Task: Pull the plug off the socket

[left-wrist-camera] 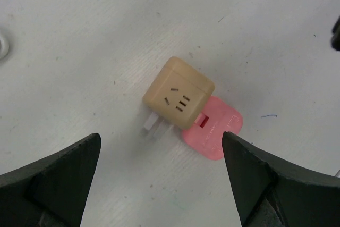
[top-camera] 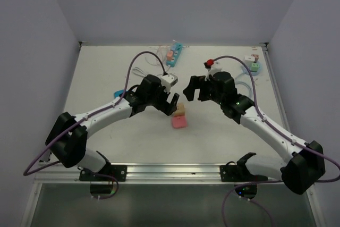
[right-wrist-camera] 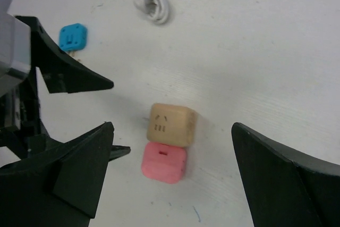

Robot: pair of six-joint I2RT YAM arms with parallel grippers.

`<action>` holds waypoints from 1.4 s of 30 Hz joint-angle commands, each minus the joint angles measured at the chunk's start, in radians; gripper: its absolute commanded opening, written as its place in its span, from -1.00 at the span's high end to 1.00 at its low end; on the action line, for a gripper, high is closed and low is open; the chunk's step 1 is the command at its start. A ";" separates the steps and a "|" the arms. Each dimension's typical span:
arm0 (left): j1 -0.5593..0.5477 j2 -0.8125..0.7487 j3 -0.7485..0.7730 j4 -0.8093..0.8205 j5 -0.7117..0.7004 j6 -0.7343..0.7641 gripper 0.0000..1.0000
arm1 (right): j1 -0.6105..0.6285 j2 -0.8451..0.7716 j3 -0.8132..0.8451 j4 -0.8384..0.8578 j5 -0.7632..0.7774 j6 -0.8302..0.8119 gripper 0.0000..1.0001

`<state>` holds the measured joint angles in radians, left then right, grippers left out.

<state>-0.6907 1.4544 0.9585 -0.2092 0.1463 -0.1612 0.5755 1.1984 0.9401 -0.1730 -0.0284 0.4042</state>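
Note:
A tan cube socket (top-camera: 181,109) with slots on its face lies mid-table, and a pink plug (top-camera: 179,123) sits tight against its near side. The left wrist view shows the socket (left-wrist-camera: 179,93), the plug (left-wrist-camera: 215,128) and a white prong (left-wrist-camera: 151,123) sticking out of the cube. My left gripper (top-camera: 172,104) hovers open just left of the pair, nothing between its fingers (left-wrist-camera: 161,135). My right gripper (top-camera: 194,93) hangs open to their upper right, looking down on socket (right-wrist-camera: 171,123) and plug (right-wrist-camera: 163,162) with its jaws wide (right-wrist-camera: 172,126).
A blue power strip (top-camera: 174,52) lies at the back, with a coiled white cable (top-camera: 141,72) near it. A small blue plug (top-camera: 118,93) sits just behind my left forearm. A red item (top-camera: 210,62) and small adapters (top-camera: 253,62) lie at the back right.

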 commanded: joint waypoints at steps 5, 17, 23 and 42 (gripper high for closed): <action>-0.098 0.193 0.235 -0.088 -0.039 0.305 -0.99 | -0.008 -0.262 -0.190 -0.066 0.368 0.062 -0.96; -0.102 0.435 0.439 -0.280 0.028 0.416 -0.89 | -0.008 -0.520 -0.357 -0.023 0.578 0.099 -0.98; -0.101 0.469 0.468 -0.309 0.021 0.417 -0.67 | -0.008 -0.505 -0.366 -0.013 0.561 0.084 -0.98; -0.081 0.339 0.341 -0.154 -0.116 0.166 1.00 | -0.008 -0.283 -0.311 0.095 0.086 0.022 -0.92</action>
<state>-0.7914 1.8877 1.3334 -0.4438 0.0875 0.1123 0.5682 0.8726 0.5751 -0.1562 0.2523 0.4408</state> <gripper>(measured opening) 0.638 0.968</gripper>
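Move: The tan plug cube lies some 5 cm to the right of the left hand, about 2 cm ahead and 7 cm below. The pink cube butts against its near side, 5 cm closer to the base. The blue plug stands 21 cm left of the left hand and 9 cm ahead; the white cable coil is about 17 cm ahead and 8 cm left. From the right hand, the tan cube lies about 8 cm left, level fore-and-aft and 17 cm down. The tan cube is what the open left hand goes for: first about 5 cm right, then 7 cm down onto it, turning some 30 degrees so the fingers point more steeply down, and pinching its two sides. Holding it, the hand starts to turn back counter-clockwise. The right hand swings 13 cm right, away from the cube, and a little back, then returns about 5 cm left while sinking, fingers wide. ##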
